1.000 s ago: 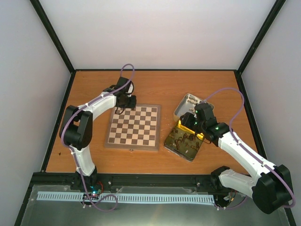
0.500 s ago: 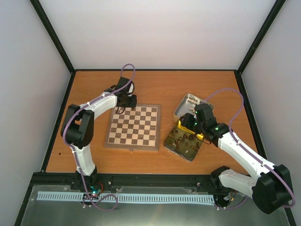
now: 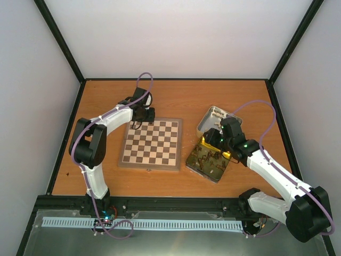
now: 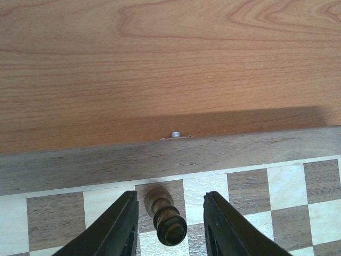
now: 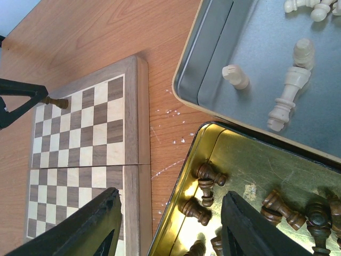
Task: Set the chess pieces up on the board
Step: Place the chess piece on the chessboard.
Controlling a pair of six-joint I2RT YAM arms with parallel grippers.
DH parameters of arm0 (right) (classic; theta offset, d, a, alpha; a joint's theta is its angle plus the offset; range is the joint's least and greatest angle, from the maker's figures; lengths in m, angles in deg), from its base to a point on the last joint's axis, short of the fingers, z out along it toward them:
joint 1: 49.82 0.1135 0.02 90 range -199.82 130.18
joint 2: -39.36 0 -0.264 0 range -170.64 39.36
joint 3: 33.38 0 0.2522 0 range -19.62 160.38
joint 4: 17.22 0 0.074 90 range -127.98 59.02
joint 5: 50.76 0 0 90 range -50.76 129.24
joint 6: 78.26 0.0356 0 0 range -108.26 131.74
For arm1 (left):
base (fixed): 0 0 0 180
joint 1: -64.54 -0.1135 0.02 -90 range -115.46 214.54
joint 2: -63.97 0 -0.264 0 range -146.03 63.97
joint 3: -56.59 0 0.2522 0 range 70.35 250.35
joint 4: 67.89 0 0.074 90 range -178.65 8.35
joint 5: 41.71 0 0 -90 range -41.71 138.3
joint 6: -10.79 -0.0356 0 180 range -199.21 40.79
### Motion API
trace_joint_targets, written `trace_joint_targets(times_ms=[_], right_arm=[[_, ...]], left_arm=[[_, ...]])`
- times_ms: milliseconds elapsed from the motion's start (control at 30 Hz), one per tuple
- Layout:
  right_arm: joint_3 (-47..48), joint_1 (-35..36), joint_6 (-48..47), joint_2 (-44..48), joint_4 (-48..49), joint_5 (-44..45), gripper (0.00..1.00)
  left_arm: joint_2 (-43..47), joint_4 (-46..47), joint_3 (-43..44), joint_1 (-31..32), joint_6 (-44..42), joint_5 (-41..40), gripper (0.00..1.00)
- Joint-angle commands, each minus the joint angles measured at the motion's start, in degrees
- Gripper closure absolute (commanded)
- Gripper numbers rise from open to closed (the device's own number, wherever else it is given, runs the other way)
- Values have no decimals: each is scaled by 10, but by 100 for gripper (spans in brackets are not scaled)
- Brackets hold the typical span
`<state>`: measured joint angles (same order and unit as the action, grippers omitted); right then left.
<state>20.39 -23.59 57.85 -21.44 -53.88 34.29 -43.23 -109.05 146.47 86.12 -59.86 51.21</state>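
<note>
The board (image 3: 152, 143) lies left of centre on the table. A single dark chess piece (image 4: 165, 216) stands upright on a dark square in its far row, near the middle of that row. My left gripper (image 4: 170, 198) straddles that piece with its jaws open and a small gap on each side. More dark pieces (image 5: 205, 184) lie in the gold-lined tin (image 5: 240, 154). My right gripper (image 5: 171, 200) hovers open over the tin's left rim, holding nothing.
The tin's silver lid (image 5: 250, 48) lies behind the gold tin (image 3: 209, 160) and holds several cream-white pieces (image 5: 290, 90). A small metal clasp (image 4: 175, 135) sits on the board's far edge. Black frame posts and white walls enclose the table.
My left gripper's jaws have spread apart and let go of the dark piece, which now stands on its own. Neither arm has visibly moved.
</note>
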Motion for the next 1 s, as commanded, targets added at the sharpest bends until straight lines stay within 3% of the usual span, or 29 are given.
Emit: trace_joint_targets(times_ms=[0, 433, 967], right_arm=[[-6, 0, -5, 2, 12, 4, 48], [-2, 0, -7, -1, 13, 3, 48], [-3, 0, -8, -3, 13, 6, 48]], left_arm=[[-3, 5, 6, -3, 2, 5, 67], [-9, -10, 12, -3, -5, 15, 86], [-11, -21, 6, -3, -9, 25, 87]])
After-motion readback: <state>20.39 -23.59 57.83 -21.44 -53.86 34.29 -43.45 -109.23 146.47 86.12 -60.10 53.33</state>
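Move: The dark chess piece stands upright between the left hand's parted fingers, its middle right under the hand point and about 2 cm below. The board's far rim is some 3 cm ahead of that hand, and the board's middle about 10 cm back and 2 cm right, both roughly 5 cm lower. The white-piece tray lies some 31 cm right and 2 cm back, 6 cm lower. From the right hand the piece is about 12 cm ahead, 23 cm left and 8 cm below. The dark piece, standing free on its far-row square, is pinched near its head as the left fingers close on it from both sides. Once the fingers have closed, the left hand eases about half a centimetre to the right, pulling the piece along at the same height, with barely any turn of the wrist. ##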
